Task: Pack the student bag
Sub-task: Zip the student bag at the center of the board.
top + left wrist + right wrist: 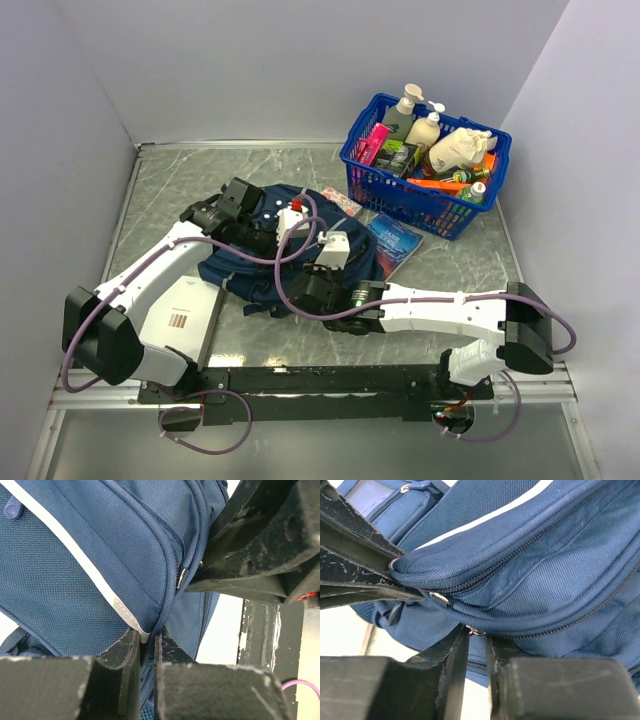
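The student bag (228,268), a navy fabric backpack with grey trim, lies mid-table under both grippers. My left gripper (290,236) is shut on a fold of the bag's edge beside the grey trim (131,622), shown by its fingertips (127,647). My right gripper (318,264) is closed to a narrow gap on a metal zip pull (476,630) at the bag's lower seam. A second metal pull (439,598) hangs just above it. Each wrist view shows the other gripper's black fingers (250,550) (355,565) pressed against the bag.
A blue plastic basket (372,172) full of bottles and packets stands at the back right. A blue booklet (396,240) and a small pink packet (340,203) lie between it and the bag. A white flat item with a label (190,318) lies at the front left.
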`<control>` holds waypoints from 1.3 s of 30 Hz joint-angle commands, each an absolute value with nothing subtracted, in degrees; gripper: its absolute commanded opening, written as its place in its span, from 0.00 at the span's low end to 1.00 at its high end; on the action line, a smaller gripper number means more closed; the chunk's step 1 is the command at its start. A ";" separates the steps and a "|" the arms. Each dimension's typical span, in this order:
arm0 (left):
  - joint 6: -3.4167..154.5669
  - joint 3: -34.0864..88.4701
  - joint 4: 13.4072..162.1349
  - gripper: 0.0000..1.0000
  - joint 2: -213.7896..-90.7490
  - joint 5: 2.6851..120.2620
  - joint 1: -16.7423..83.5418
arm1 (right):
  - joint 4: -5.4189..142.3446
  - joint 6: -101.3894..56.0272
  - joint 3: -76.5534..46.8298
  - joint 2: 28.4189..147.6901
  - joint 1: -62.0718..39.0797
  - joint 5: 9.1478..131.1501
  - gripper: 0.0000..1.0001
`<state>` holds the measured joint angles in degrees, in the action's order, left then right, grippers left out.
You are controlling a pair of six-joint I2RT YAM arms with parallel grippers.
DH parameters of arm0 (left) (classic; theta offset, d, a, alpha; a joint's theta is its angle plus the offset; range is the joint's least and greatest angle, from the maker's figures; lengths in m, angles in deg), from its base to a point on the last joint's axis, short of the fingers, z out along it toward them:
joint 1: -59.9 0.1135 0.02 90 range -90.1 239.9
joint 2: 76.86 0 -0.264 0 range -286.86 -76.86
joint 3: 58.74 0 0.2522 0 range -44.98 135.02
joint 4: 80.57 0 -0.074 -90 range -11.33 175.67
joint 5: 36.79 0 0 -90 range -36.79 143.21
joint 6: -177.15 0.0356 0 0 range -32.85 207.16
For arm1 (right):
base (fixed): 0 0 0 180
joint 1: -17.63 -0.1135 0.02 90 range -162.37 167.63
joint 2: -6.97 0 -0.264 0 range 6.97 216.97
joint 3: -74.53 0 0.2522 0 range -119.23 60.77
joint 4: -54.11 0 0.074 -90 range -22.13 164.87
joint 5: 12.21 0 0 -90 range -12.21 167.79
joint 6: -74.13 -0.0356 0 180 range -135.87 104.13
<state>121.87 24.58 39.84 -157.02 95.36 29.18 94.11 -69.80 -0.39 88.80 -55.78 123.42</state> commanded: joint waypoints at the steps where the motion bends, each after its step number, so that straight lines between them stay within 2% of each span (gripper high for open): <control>1: 119.23 29.29 38.56 0.01 -156.14 108.67 27.64 | 92.04 -67.72 -2.24 90.56 -55.67 126.57 0.15; 5: 120.73 28.85 37.86 0.01 -156.14 107.09 27.56 | 94.41 -67.28 -3.21 89.07 -56.46 127.10 0.00; 13: 125.30 25.95 36.80 0.01 -154.56 101.13 27.73 | 96.43 -66.84 2.23 79.05 -57.52 122.79 0.00; 26: 129.25 21.83 34.25 0.01 -150.87 94.00 28.08 | 107.33 -69.66 9.35 64.74 -55.76 123.33 0.00; 35: 134.96 16.99 37.24 0.01 -148.23 85.13 28.08 | 105.40 -63.60 15.51 55.15 -47.24 116.64 0.00; 39: 142.78 16.63 36.98 0.01 -144.03 81.61 28.08 | 103.29 -60.78 16.74 54.17 -43.63 114.44 0.00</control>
<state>134.42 16.89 40.48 -149.48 89.33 27.04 100.71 -65.91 15.91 56.12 -47.05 111.11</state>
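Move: The zipper pull lies between my right fingertips, about 1 cm ahead of the hand point and level with it. A second metal slider sits about 2 cm ahead and 2 cm left of that hand, and the Jane Eyre book lies about 8 cm ahead, 18 cm to the right and some 13 cm lower. From my left hand, which already pinches the bag's edge, the pull is roughly 4 cm to the right and 2 cm back. I shut my right fingers on the zipper pull, then draw it back and up a few centimetres while swinging right, away from my left hand, about 11 cm along the zip. My left hand keeps its pinch on the bag's edge as an anchor, easing back, then about 2 cm left and slightly down with a twist of some 15 degrees. ##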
